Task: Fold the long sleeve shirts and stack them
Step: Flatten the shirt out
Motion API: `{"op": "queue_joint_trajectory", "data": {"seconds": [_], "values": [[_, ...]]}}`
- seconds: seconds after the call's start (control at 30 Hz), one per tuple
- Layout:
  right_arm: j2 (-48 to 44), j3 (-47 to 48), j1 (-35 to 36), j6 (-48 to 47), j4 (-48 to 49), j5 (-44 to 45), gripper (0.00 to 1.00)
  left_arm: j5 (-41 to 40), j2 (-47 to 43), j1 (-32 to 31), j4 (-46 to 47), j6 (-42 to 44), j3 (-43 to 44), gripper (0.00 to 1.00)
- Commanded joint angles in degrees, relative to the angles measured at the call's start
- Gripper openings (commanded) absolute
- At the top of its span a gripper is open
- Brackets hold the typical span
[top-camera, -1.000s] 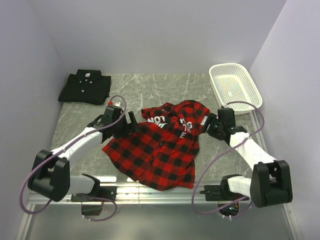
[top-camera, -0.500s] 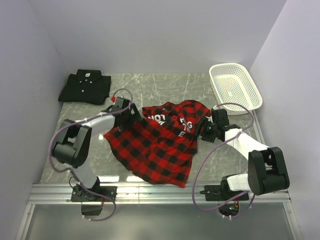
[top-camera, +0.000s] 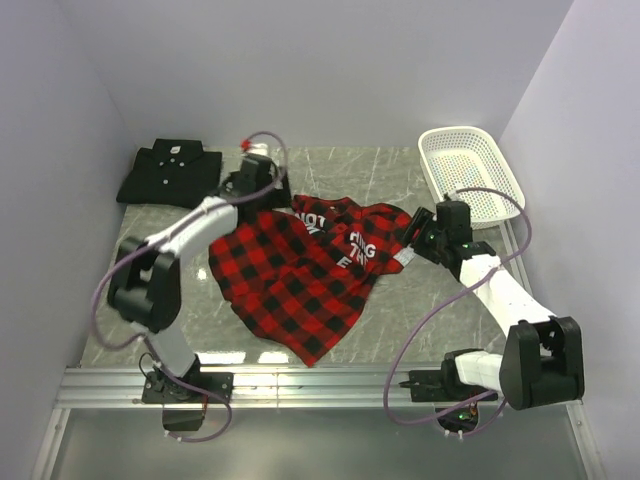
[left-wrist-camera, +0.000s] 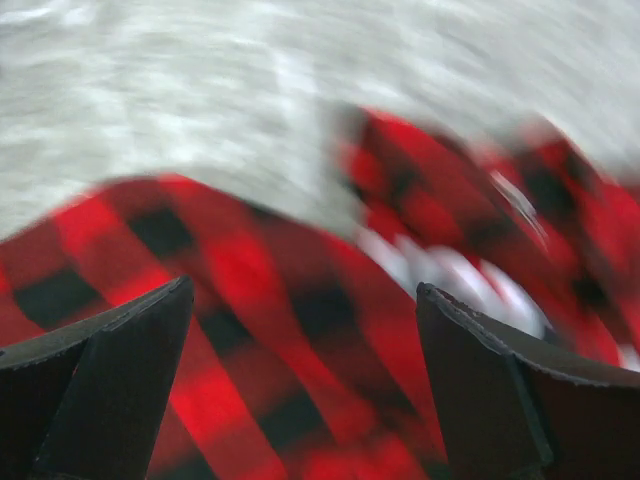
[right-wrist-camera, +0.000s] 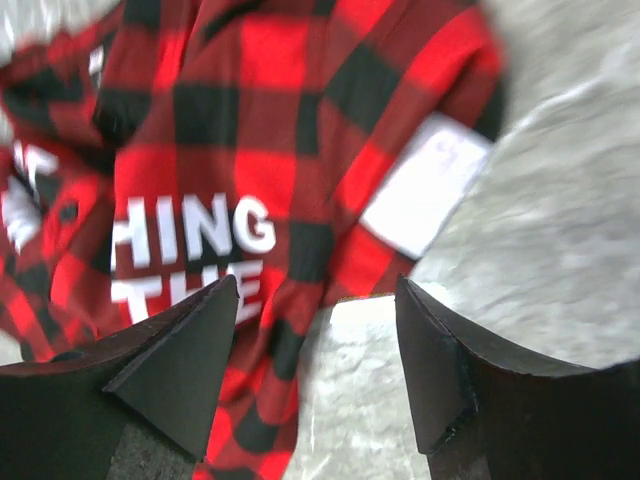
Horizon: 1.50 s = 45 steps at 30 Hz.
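The red-and-black plaid shirt (top-camera: 290, 280) with white letters lies spread in the middle of the table, wrinkled near its collar. The black shirt (top-camera: 170, 173) lies folded at the back left corner. My left gripper (top-camera: 264, 198) is over the plaid shirt's back left edge; in the blurred left wrist view its jaws (left-wrist-camera: 302, 290) stand wide open above plaid cloth (left-wrist-camera: 230, 270). My right gripper (top-camera: 415, 240) is at the shirt's right edge. Its jaws (right-wrist-camera: 316, 282) are open over the cloth's edge (right-wrist-camera: 270, 100), just short of a white label (right-wrist-camera: 425, 185).
A white mesh basket (top-camera: 470, 175) stands at the back right corner, just behind the right arm. The grey marble table (top-camera: 340, 170) is walled on three sides. A metal rail (top-camera: 320, 385) with both arm bases runs along the near edge.
The left gripper has swung from the shirt's left side toward the back. The plaid shirt has slid back and to the left. The right gripper dipped inward, then returned to the shirt's right edge.
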Motion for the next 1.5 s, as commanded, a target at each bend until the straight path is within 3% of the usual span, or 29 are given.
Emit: {"op": "queue_joint_trajectory", "data": {"seconds": [0.0, 0.23, 0.33, 0.67, 0.97, 1.07, 1.1, 1.4, 1.47], "values": [[-1.8, 2.0, -2.4, 2.2, 0.2, 3.8, 0.73, -2.4, -13.5, -14.5, -4.4, 10.3, -8.9, 0.99], [-2.5, 1.8, -4.6, 2.7, -0.5, 3.8, 0.75, 0.5, -18.3, -38.0, -11.4, 10.8, -15.8, 0.95], [-2.8, 1.2, -5.0, 3.3, 0.0, 3.3, 0.75, 2.6, -15.6, -43.4, -13.7, 10.1, -15.1, 0.91], [-3.4, -1.1, -5.5, 3.9, 1.4, 2.7, 0.75, 7.8, -4.5, -47.8, -17.2, 13.7, -12.2, 0.88], [-0.3, -2.6, -5.8, 5.3, 4.7, 1.7, 0.75, 7.8, 0.5, -48.6, -18.3, 13.7, -11.4, 0.77], [0.9, -2.7, -5.7, 5.5, 5.8, 2.4, 0.75, 7.8, 1.6, -48.8, -18.5, 13.4, -11.5, 0.68], [1.8, -2.6, -5.8, 5.6, 6.0, 2.4, 0.75, 7.8, 1.4, -48.8, -18.4, 13.3, -11.7, 0.56], [11.0, -1.2, -5.6, 6.9, 10.1, 1.9, 0.72, 7.7, -2.2, -48.8, -18.3, 12.6, -12.1, 0.11], [13.5, -0.5, -5.5, 7.2, 10.5, 2.4, 0.72, 7.7, -3.3, -48.8, -18.5, 12.3, -12.0, 0.08]]}}
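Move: The shirt's right-hand edge near the hem lies about 33 cm back, 17 cm to the right and 12 cm below the left hand. The hem corner is some 41 cm back and 12 cm right; the white lettering is 12 cm back and 23 cm right. For the right hand, the white-patched cuff sits almost underneath, about 11 cm below, 2 cm ahead and 2 cm right; the lettering is 11 cm left and 2 cm ahead, the basket 23 cm ahead and 22 cm right. The shirt's right edge near the hem is pinched by the left hand, which sweeps back some 33 cm and right across the body of the shirt, rising slightly before sinking to the cloth, turns about 60 degrees clockwise, then closes its wide-open fingers. The right hand, staying open, shifts 3 cm right above the cuff, then sinks about 5 cm towards it. ##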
